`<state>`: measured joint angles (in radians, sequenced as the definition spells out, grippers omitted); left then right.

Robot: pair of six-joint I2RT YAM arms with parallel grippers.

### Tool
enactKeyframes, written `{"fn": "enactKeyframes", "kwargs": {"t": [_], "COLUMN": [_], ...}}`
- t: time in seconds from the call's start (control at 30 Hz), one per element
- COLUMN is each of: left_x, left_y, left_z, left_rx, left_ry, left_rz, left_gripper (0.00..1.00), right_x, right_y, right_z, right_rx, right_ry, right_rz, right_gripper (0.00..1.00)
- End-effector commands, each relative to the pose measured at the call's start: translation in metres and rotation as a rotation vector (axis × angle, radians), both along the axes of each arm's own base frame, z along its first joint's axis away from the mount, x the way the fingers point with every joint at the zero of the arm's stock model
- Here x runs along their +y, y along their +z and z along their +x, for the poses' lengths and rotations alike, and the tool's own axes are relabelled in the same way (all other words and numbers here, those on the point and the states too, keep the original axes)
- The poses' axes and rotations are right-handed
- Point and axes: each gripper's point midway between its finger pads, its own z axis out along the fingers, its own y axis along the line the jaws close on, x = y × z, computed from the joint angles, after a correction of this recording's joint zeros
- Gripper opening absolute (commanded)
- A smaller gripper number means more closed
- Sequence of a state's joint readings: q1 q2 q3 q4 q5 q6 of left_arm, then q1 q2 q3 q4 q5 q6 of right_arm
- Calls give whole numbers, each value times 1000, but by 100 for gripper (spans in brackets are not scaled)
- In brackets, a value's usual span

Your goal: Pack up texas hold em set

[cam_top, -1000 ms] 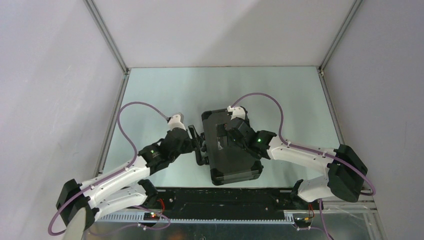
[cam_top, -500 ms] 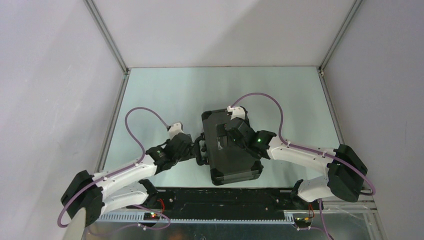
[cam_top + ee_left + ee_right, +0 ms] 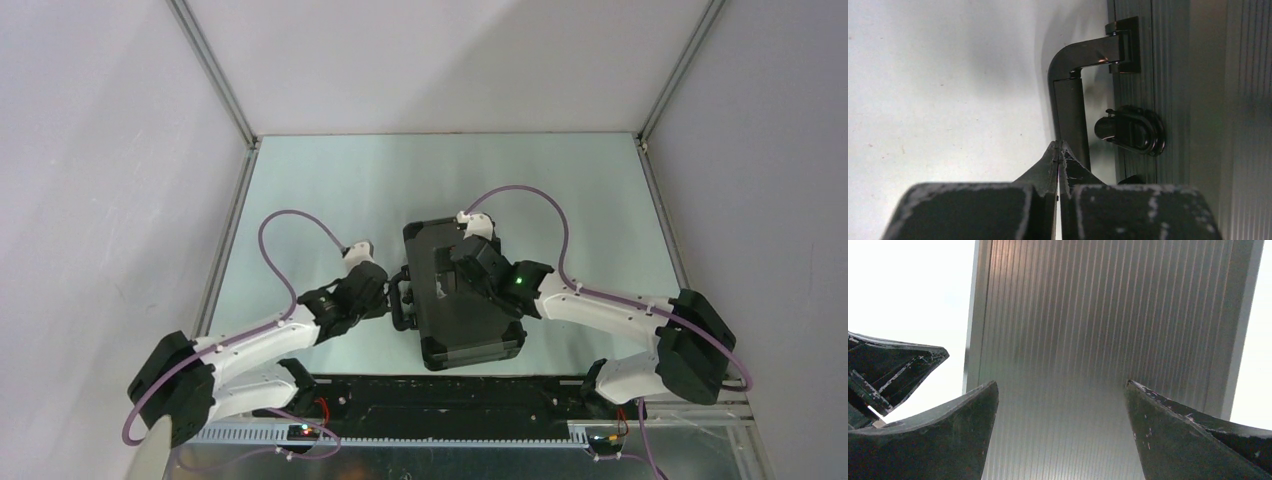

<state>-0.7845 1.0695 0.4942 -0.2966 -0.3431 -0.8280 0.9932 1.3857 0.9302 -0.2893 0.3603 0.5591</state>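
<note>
The texas hold em set's black ribbed case (image 3: 470,325) lies closed in the middle of the table, so its contents are hidden. Its handle (image 3: 1070,100) and a round latch (image 3: 1130,130) sit on the side facing left. My left gripper (image 3: 1060,145) is shut with nothing between its tips, which meet just in front of the handle bar. From above, the left gripper (image 3: 392,296) sits against the handle (image 3: 403,297). My right gripper (image 3: 1062,385) stands open over the ribbed lid (image 3: 1098,330), fingers spread on top of it, also seen as the right gripper (image 3: 455,265).
The pale green table (image 3: 330,190) is fenced by metal rails at left (image 3: 225,250) and right (image 3: 665,220). A black base bar (image 3: 450,395) runs along the near edge. Purple cables loop above both wrists.
The left gripper has gone from open to shut and its wrist has moved down beside the handle. The right arm and the case have not moved.
</note>
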Motion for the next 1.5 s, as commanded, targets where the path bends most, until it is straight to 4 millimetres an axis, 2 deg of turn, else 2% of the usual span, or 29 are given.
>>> {"fn": "enactKeyframes", "kwargs": {"t": [0.0, 0.13, 0.27, 0.37, 0.47, 0.7, 1.0, 1.47], "left_x": [-22, -28, -33, -38, -42, -47, -49, -45], "left_y": [19, 19, 15, 14, 11, 13, 5, -14], "left_z": [17, 21, 25, 26, 28, 32, 34, 23], "left_rx": [-68, -77, -71, -67, -57, -63, -48, 10], "left_ry": [-34, -48, -55, -65, -77, -85, -95, -107], "left_rz": [-78, -91, -88, -98, -97, -92, -75, -58], "left_gripper": [0, 0, 0, 0, 0, 0, 0, 0], "right_x": [-36, -58, -91, -111, -134, -165, -156, -157], "right_y": [-2, 37, 56, 54, 40, 12, -24, -38], "right_z": [-6, -1, 5, 10, 17, 37, 35, 33], "right_rx": [41, -20, -41, -26, 27, 145, 250, 278], "right_ry": [-89, -127, -207, -256, -314, -396, -351, -345], "right_rz": [-50, 27, 51, 29, -17, -43, -74, -98], "right_gripper": [99, 99, 100, 99, 99, 100, 99, 100]}}
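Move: The latch my shut left fingertips go for lies about 5 cm to their right, 2 cm ahead and 2 cm lower; the handle's middle is some 2 cm right, 2 cm ahead and 2 cm down. For my open right hand over the lid, the case's far long side is about 13 cm to its right, 2 cm ahead and 4 cm down. From that hand the latch sits roughly 10 cm left, 5 cm back and 6 cm down. I take my wide-open right hand up off the lid and swing it about 16 cm right, over the case's edge, then down beside that side, turning some 20 degrees clockwise as the fingers tip lower. Meanwhile my left hand, fingers kept shut, eases about 4 cm right and 2 forward, sinking slightly over the handle until its tips come onto the latch. ##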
